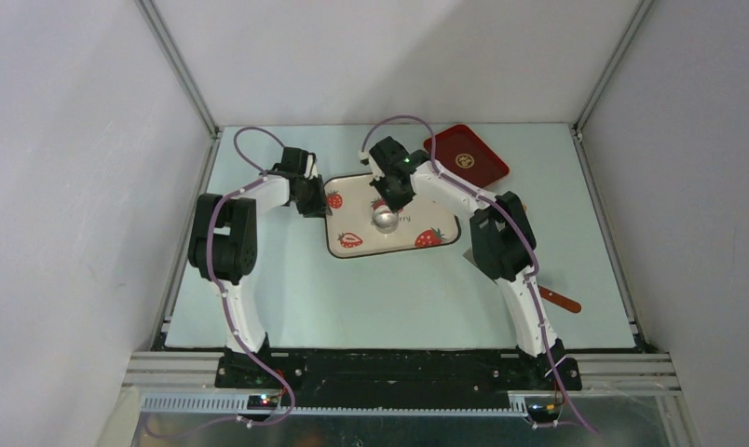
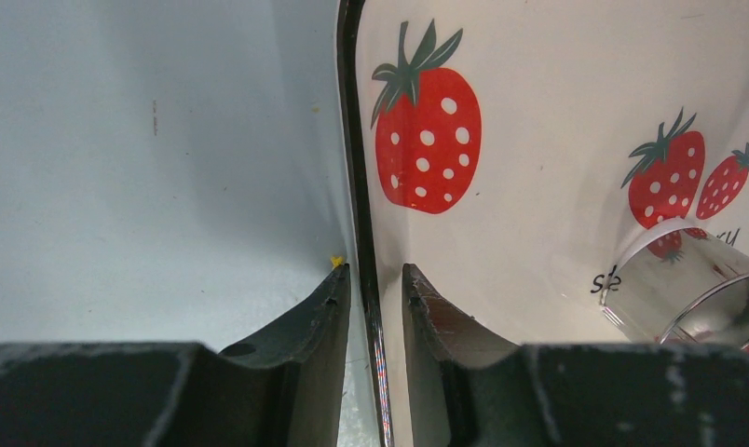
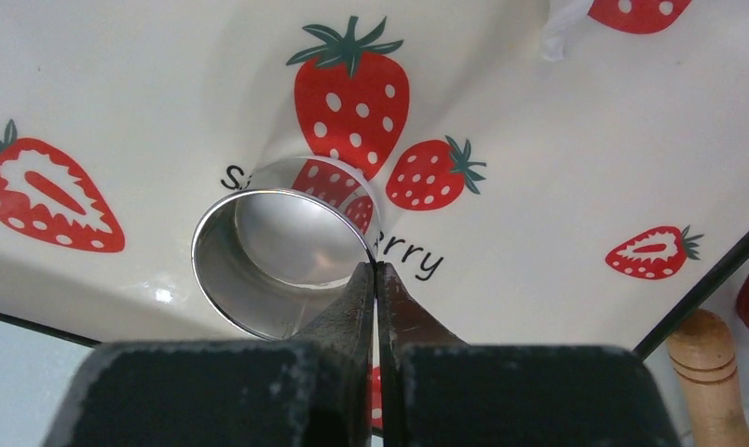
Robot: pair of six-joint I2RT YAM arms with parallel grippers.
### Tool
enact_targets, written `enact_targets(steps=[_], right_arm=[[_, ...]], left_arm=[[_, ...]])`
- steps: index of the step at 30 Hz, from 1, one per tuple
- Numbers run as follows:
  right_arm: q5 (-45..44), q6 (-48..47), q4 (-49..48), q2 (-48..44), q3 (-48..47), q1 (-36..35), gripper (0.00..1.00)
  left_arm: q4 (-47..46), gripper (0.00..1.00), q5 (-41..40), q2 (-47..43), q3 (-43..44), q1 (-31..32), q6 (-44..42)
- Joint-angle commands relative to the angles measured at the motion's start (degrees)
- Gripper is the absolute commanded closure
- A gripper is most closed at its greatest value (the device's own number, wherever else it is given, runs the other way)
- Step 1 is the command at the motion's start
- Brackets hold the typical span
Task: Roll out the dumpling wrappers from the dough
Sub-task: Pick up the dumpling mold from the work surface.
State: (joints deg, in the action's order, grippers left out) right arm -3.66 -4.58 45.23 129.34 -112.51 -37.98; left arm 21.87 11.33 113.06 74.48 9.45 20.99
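Note:
No dough and no dumpling wrappers are plainly in view; a small whitish scrap [image 3: 562, 28] lies near the tray's far edge, and I cannot tell what it is. The cream strawberry-print tray [image 1: 399, 240] lies mid-table. On it stands a small silvery round cup [image 1: 385, 220]. My right gripper [image 3: 375, 265] is shut on the far rim of the cup [image 3: 259, 279], one finger inside and one outside. My left gripper [image 2: 371, 270] straddles the left rim of the tray [image 2: 538, 112], jaws closed narrowly about it.
A dark red tray [image 1: 466, 155] sits at the back right. A wooden rolling pin end [image 3: 704, 372] lies just off the strawberry tray's right edge. A reddish-brown handle [image 1: 559, 300] pokes out by the right arm's base. Metal rails border the table.

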Motion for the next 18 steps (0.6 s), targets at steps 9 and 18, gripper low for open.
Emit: enact_targets(steps=[9,18], right_arm=[[5.0,0.3,3.5,-8.3,-4.9,1.0,1.00],[9.1,1.0,4.4,-12.6,-5.1,1.4,1.00]], left_arm=[[2.1,0.67,-1.1,0.9,-0.3,-0.3,-0.4],[2.2,0.67,-1.3,0.9,-0.2,-0.3,-0.4]])
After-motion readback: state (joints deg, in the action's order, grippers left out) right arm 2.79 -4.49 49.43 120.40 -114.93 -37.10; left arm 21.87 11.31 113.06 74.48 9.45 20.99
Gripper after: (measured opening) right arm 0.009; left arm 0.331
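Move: The dumpling mold is already in the right gripper, pinched at the right side of its rim: its middle lies about 3 cm to the left, 1 cm back and 3 cm below. Under it sits the dough wrapper, some 5 cm below. The rolling pin handle is roughly 14 cm to the hand's right and 2 cm ahead, the red tray 15 cm right and 11 cm ahead. From the left gripper the mold is about 13 cm right and 1 cm back. Keep the right fingers shut on the mold's rim and lift it almost straight up off the dough, about 8 cm, easing up slowly at first and then faster. Let the hand drift back barely a centimetre and roll its left side up some 10 degrees. Leave the left gripper still, its fingers astride the strawberry tray's left rim. ##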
